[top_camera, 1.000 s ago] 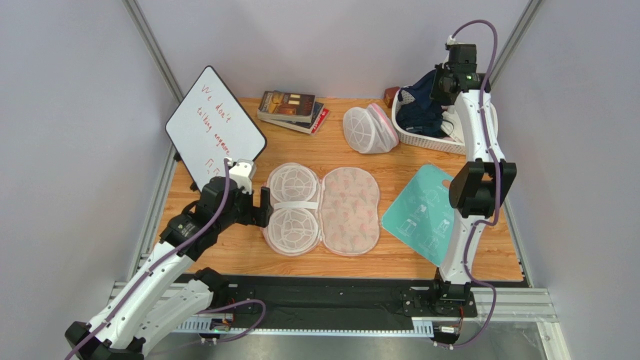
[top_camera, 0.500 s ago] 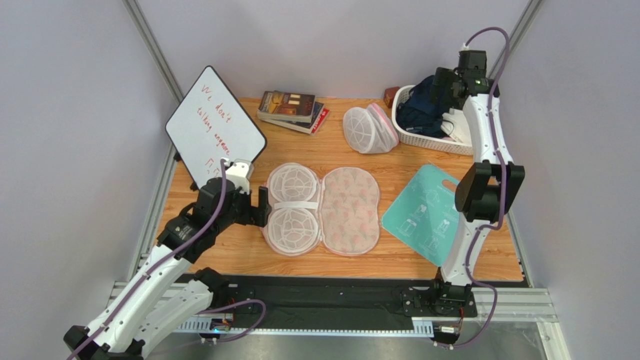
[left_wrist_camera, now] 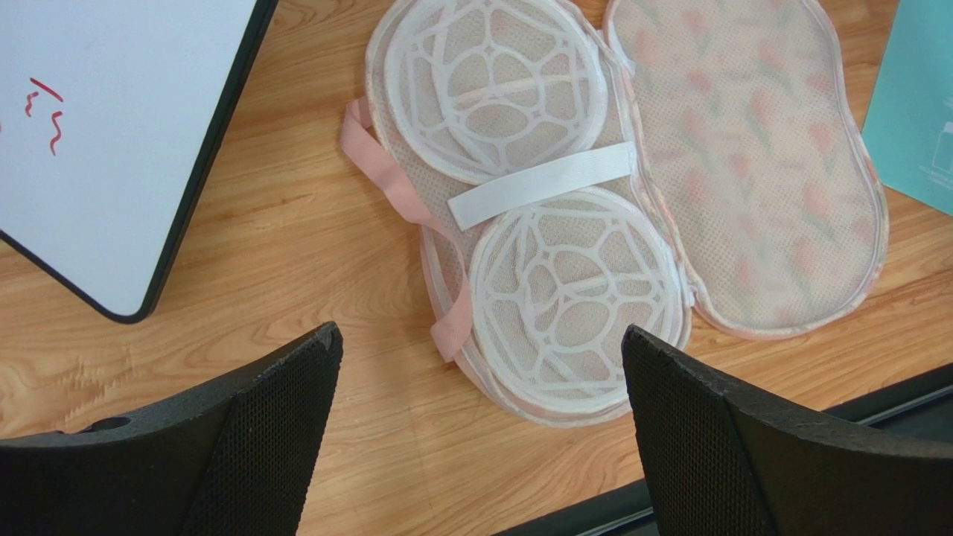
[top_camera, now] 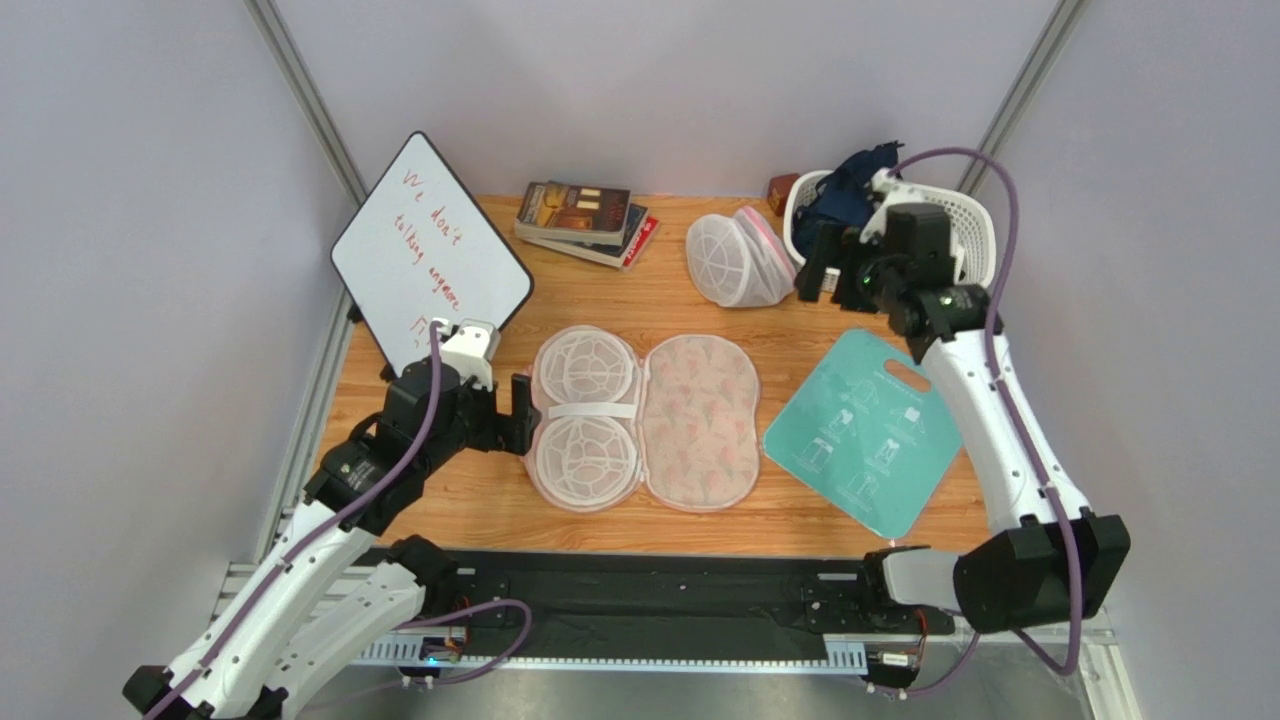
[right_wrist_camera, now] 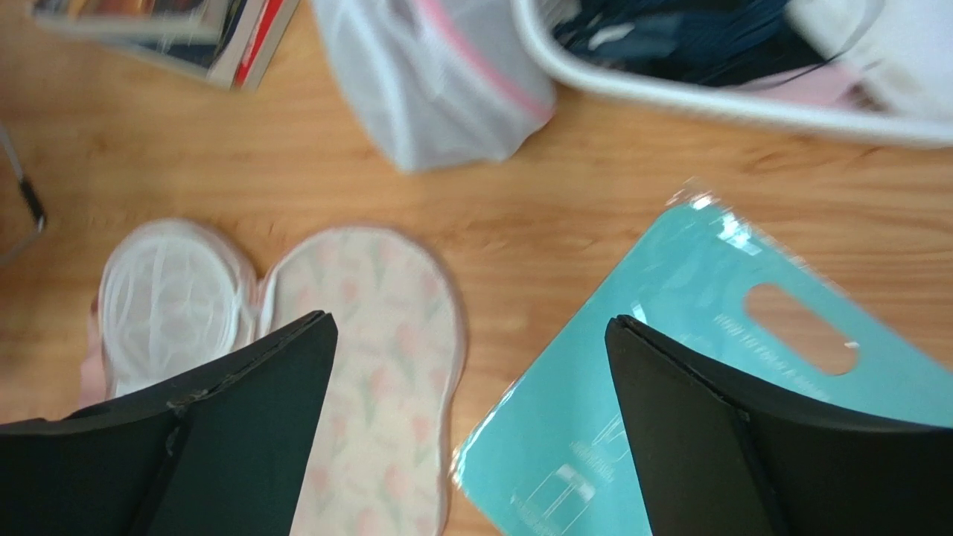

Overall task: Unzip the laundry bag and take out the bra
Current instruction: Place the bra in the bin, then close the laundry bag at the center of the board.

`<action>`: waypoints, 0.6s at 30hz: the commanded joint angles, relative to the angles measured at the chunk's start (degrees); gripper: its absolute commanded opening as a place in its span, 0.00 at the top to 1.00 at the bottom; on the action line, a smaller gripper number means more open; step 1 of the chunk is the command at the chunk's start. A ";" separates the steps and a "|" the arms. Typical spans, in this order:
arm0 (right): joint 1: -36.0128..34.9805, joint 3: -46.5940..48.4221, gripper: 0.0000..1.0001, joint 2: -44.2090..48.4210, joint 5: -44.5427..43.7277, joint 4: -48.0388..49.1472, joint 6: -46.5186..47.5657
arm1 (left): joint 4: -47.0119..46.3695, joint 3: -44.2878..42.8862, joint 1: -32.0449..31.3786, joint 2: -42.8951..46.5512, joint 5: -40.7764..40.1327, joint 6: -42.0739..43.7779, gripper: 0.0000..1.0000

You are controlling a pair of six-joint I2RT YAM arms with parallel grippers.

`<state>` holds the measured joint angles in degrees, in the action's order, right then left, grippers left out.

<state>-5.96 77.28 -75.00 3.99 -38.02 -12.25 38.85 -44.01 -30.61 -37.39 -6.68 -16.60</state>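
The laundry bag [top_camera: 699,423] lies opened flat at the table's middle. Its cream floral half [left_wrist_camera: 744,168] faces up on the right, and two white lattice cups [left_wrist_camera: 571,290] under a white band sit on the left half. The pink loop strap [left_wrist_camera: 386,179] lies at its left edge. A dark navy garment with thin straps, apparently the bra [top_camera: 845,192], lies in the white basket [top_camera: 980,225]. My left gripper [top_camera: 525,414] hovers open just left of the bag. Just left of the basket, my right gripper [top_camera: 836,258] is open and empty. From there it looks down on the bag [right_wrist_camera: 375,335].
A whiteboard [top_camera: 428,255] leans at the back left. Stacked books [top_camera: 583,221] lie at the back. A white mesh dome bag [top_camera: 736,258] sits beside the basket. A teal plastic sheet [top_camera: 860,428] lies right of the laundry bag.
My right gripper has gone from shut to open and has swung from above the basket down and to its left; the navy garment stays in the basket. The left arm has barely moved.
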 commanded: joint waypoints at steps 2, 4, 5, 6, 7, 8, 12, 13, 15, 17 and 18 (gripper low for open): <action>-11.16 -12.64 0.04 4.77 -2.05 2.95 -4.61 | -0.71 -0.46 0.38 0.82 0.08 -0.19 0.00; -15.21 -16.00 0.07 5.48 -2.32 3.83 -6.29 | -0.71 -0.46 0.38 1.09 0.17 -0.27 0.00; -16.10 -19.67 0.09 5.57 -1.97 5.22 -7.86 | -0.79 -0.38 0.38 1.17 0.35 -0.19 0.00; -17.32 -21.10 0.14 5.39 -1.53 5.85 -8.57 | -0.79 -0.38 0.38 1.26 0.35 -0.36 0.00; -17.94 -22.85 0.16 5.13 -1.18 6.55 -9.19 | -0.79 -0.20 0.38 1.35 0.44 -0.36 0.00; -18.99 -25.05 0.18 4.78 -0.83 7.77 -9.72 | -0.88 -0.20 0.38 1.35 0.61 -0.36 0.00; -20.76 -28.05 0.26 1.54 -2.75 8.31 -10.07 | -0.79 -0.11 0.38 1.79 0.79 -0.45 0.00; -20.85 -28.40 0.28 1.09 -2.76 8.57 -10.07 | -0.79 -0.11 0.38 1.79 0.88 -0.36 0.00; -20.94 -29.28 0.39 -0.05 -2.67 9.72 -9.90 | -0.79 -0.11 0.38 1.88 0.88 -0.45 0.00; -20.85 -29.46 0.50 -0.93 -2.50 10.42 -9.64 | -0.79 -0.11 0.38 1.79 0.96 -0.45 0.00; -20.85 -29.64 0.53 -1.98 -2.06 10.51 -9.46 | -0.71 -0.03 0.38 1.79 1.05 -0.45 0.00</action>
<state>-26.61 47.90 -75.22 2.57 -32.21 -21.15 38.83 -43.92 -30.61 -36.07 -6.26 -16.78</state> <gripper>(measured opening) 0.526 0.995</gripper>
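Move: From the empty right hand, the flowered half of the open laundry bag lies about 11 cm back, 17 cm to the left and some 25 cm below. The teal board is roughly 13 cm back and 5 cm to the right; the white mesh bag about 16 cm ahead and 11 cm left; the bin with the bra some 20 cm ahead and 12 cm right. From the left hand, the flowered half lies about 5 cm ahead and 29 cm to the right. Heading for the flowered half of the laundry bag, the right hand drops some 18 cm while drawing back about 12 cm and going left 9 cm, away from the bin, until it hovers near the half's right edge, beside the teal board. The wrist tips the fingers about 25 degrees farther down and turns a little counter-clockwise; the fingers close from wide open to roughly half, empty. ##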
